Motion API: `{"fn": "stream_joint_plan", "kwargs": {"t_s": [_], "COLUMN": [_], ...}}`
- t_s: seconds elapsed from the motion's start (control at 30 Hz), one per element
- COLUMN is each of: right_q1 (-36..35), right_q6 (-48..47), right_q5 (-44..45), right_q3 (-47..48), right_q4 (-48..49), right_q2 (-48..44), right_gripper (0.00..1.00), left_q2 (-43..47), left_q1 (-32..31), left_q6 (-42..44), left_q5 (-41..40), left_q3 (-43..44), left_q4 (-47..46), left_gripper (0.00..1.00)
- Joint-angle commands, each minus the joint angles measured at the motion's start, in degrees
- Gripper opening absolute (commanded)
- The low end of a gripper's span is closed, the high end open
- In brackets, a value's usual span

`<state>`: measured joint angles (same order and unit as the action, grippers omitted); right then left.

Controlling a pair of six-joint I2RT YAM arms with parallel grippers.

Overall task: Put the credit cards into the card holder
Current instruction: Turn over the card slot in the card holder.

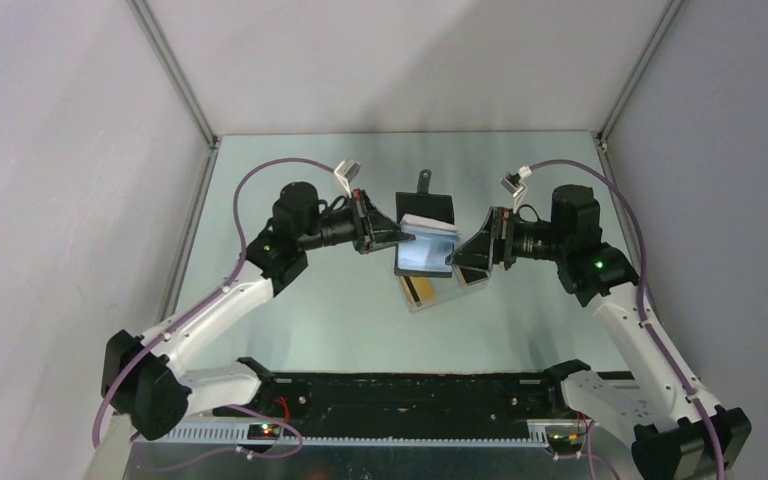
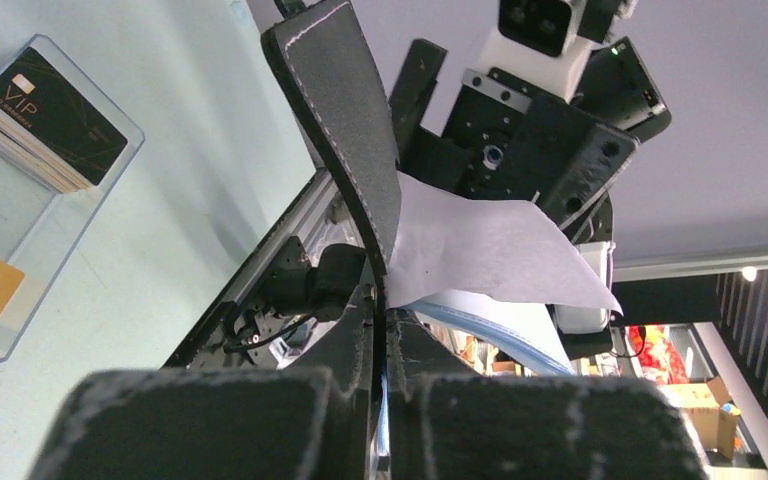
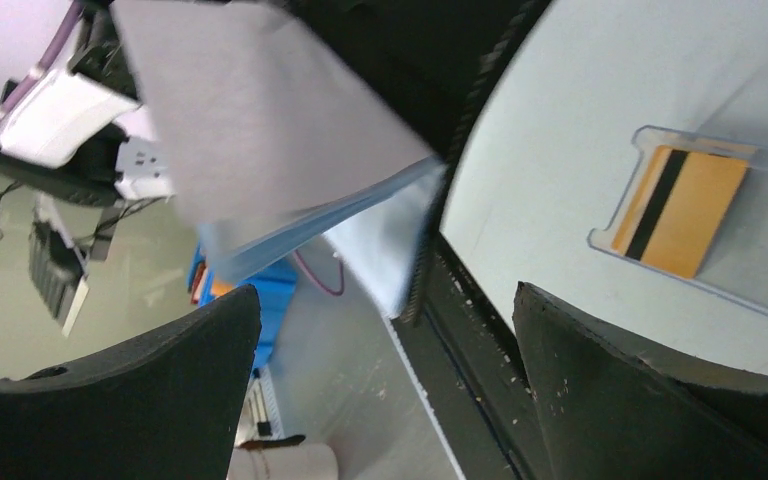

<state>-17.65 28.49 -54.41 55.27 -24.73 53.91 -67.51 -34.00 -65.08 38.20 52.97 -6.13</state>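
My left gripper [image 1: 403,237] holds the card holder [image 1: 430,208] open above the table, shut on the edge of it [image 2: 385,330]. Its black flap [image 2: 345,130] stands up, with a white paper sheet [image 2: 480,245] and blue lining [image 3: 360,215] showing inside. My right gripper [image 1: 460,255] is open just right of the holder, with the holder's edge between its fingers [image 3: 385,300]. The credit cards lie below in a clear tray [image 1: 415,303]. One is an orange card with a black stripe [image 3: 675,210]. A stack topped by a black card [image 2: 50,115] lies beside it.
The clear tray's rim [image 2: 125,135] lies on the pale table right under both grippers. Metal frame posts [image 1: 175,70] and grey walls close in the table on three sides. A black rail [image 1: 410,395] runs along the near edge between the arm bases.
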Motion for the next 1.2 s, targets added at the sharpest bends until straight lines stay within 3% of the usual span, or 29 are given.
{"fn": "stream_joint_plan", "kwargs": {"t_s": [0.0, 0.27, 0.4, 0.6, 0.73, 0.77, 0.8, 0.83, 0.87, 1.07, 1.17], "right_q1": [-0.11, -0.02, -0.73, -3.22, -3.61, -3.52, -3.33, -3.17, -3.05, -2.67, -3.30], "right_q6": [3.60, 9.87, 14.49, 19.61, 20.21, 20.25, 20.28, 20.35, 20.41, 21.27, 22.10], "right_q5": [7.03, 5.64, 2.64, -2.60, -3.46, -3.44, -3.31, -3.19, -3.05, -4.48, -5.79], "right_q3": [0.46, 0.45, 0.40, 0.48, 0.44, 0.45, 0.46, 0.48, 0.47, 0.50, 0.49], "right_q4": [4.92, 15.85, 22.86, 30.15, 30.62, 30.33, 30.17, 29.83, 29.74, 29.51, 30.08], "right_q2": [1.45, 4.86, 6.19, 8.04, 6.75, 6.39, 5.79, 5.52, 4.87, 4.37, 4.36], "right_gripper": [1.00, 1.00, 0.91, 0.66, 0.36, 0.23, 0.11, 0.06, 0.00, 0.00, 0.00], "left_q2": [2.25, 3.25, 3.56, 4.14, 4.58, 4.66, 4.80, 4.82, 4.83, 4.50, 4.30], "left_q1": [-0.65, -2.33, -3.15, -3.53, -3.48, -3.55, -3.49, -3.50, -3.47, -3.53, -3.48], "left_q6": [-0.90, -0.38, 0.00, 0.87, 1.56, 1.94, 2.17, 2.53, 2.69, 5.93, 8.22], "left_q5": [2.20, 3.25, 3.77, 3.55, 2.58, 2.30, 2.22, 1.99, 1.94, 3.04, 3.23], "left_q3": [2.76, 2.85, 3.09, 4.48, 4.82, 4.75, 4.77, 4.71, 4.70, 5.72, 7.04], "left_q4": [-2.35, -2.35, -2.39, -2.39, -2.39, -2.39, -2.39, -2.39, -2.39, -2.39, -2.39], "left_gripper": [0.00, 0.00, 0.00, 0.00, 0.00, 0.01, 0.04, 0.08, 0.18, 0.59, 0.70]}}
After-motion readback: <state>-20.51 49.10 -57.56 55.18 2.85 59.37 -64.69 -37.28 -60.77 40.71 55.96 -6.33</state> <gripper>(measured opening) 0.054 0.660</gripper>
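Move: The card holder is open in my left hand's shut fingers, its middle some 4 cm to that hand's right and level ahead. From my wide-open right hand its middle lies about 6 cm left, 3 cm ahead and 1 cm higher. Roughly 22 cm below my right hand stands the clear box, 4 cm back. Of that hand, the orange cards lie 6 cm left and 6 cm back, the black cards 6 cm right and 1 cm back. I sweep my open right hand about 5 cm forward along the holder's right side, then bring it up, left and partly back, fingers tipping up some 13 degrees, and pinch the holder's right edge near the fold. Meanwhile my left hand carries the holder back, then up, 3 to 4 cm each way; once my right has shut, my left fingers open and let go. ##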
